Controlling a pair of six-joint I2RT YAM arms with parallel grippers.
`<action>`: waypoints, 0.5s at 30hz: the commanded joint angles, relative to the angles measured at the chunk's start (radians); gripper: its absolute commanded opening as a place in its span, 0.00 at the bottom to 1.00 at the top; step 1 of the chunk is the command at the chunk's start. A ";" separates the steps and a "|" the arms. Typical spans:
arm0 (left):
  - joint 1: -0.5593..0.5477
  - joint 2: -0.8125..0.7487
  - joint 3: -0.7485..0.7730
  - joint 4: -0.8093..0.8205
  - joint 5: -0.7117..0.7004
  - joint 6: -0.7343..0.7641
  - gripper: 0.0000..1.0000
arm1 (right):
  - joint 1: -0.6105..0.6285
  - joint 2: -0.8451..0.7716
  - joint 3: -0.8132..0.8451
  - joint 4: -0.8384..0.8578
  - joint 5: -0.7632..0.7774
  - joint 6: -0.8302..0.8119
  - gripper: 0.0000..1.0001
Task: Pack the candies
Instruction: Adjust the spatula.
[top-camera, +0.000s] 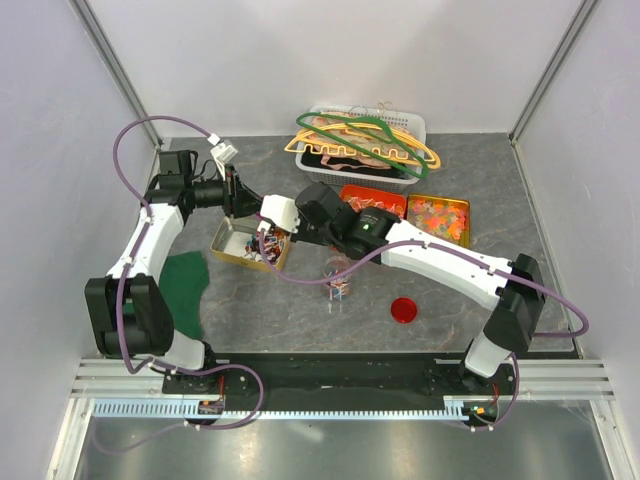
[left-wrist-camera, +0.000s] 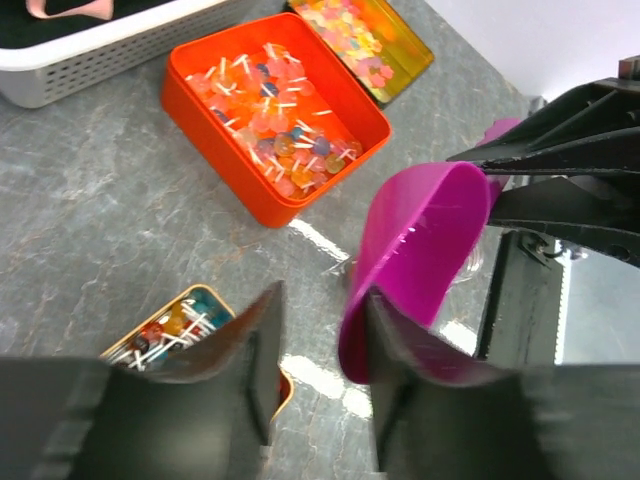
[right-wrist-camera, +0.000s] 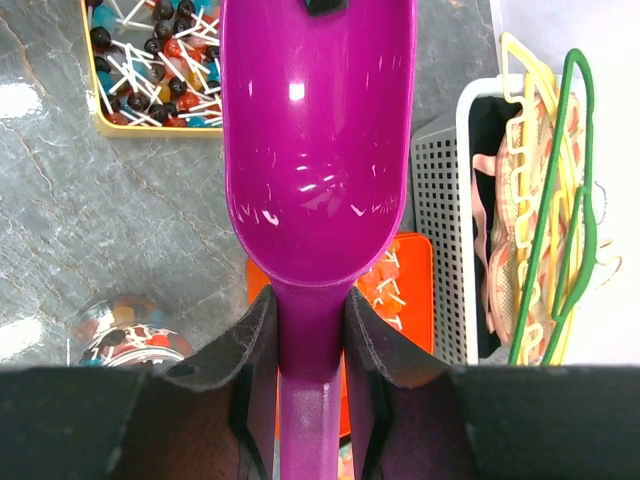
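Note:
Small candies (right-wrist-camera: 150, 55) on white sticks, in mixed colours, fill the right half of a yellow tin (top-camera: 222, 248). A glass jar (top-camera: 338, 282) with some candies in it stands to the tin's right. My right gripper (right-wrist-camera: 310, 312) is shut on the handle of a magenta scoop (right-wrist-camera: 318, 130). The scoop is empty and hangs over the tin's right edge. My left gripper (left-wrist-camera: 322, 300) faces the scoop from the other side. Its fingers stand apart, and the scoop's rim (left-wrist-camera: 352, 335) lies against the inner side of the right finger (left-wrist-camera: 400, 350). Bare table shows in the gap between the fingers.
An orange tin (top-camera: 373, 198) and a yellow tin (top-camera: 438, 218) of other sweets sit behind the jar. A white basket (top-camera: 412, 125) of coat hangers stands at the back. A red lid (top-camera: 404, 310) lies front right, and a green cloth (top-camera: 185, 285) front left.

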 joint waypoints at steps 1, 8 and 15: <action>-0.005 0.009 -0.008 0.026 0.081 -0.013 0.35 | 0.018 0.012 0.064 0.020 0.038 -0.002 0.00; -0.005 0.021 0.000 0.015 0.136 -0.017 0.12 | 0.044 0.036 0.058 0.066 0.107 -0.018 0.00; -0.005 0.031 -0.002 -0.007 0.180 -0.008 0.02 | 0.044 0.050 0.055 0.135 0.196 -0.029 0.13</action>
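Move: At the left hand, the spatula's purple scoop end reaches in with its lip by the open fingers; the scoop's middle lies about 5 cm to the right and 2 cm back, level. The gold lollipop box sits some 8 cm back, 1 cm left and 19 cm below. From the right hand, the scoop's middle is about 5 cm left and 2 cm forward, level; the clear cup stands 12 cm back, 6 cm right and 18 cm lower. Closing its half-open fingers almost shut, the left hand pinches the free lip of the scoop while easing about 1.5 cm back and to the right, into the scoop, its fingertips tilting up some 5 degrees. The right hand keeps its grip at the spatula's neck, nearly in place, and tilts by about 5 degrees. ##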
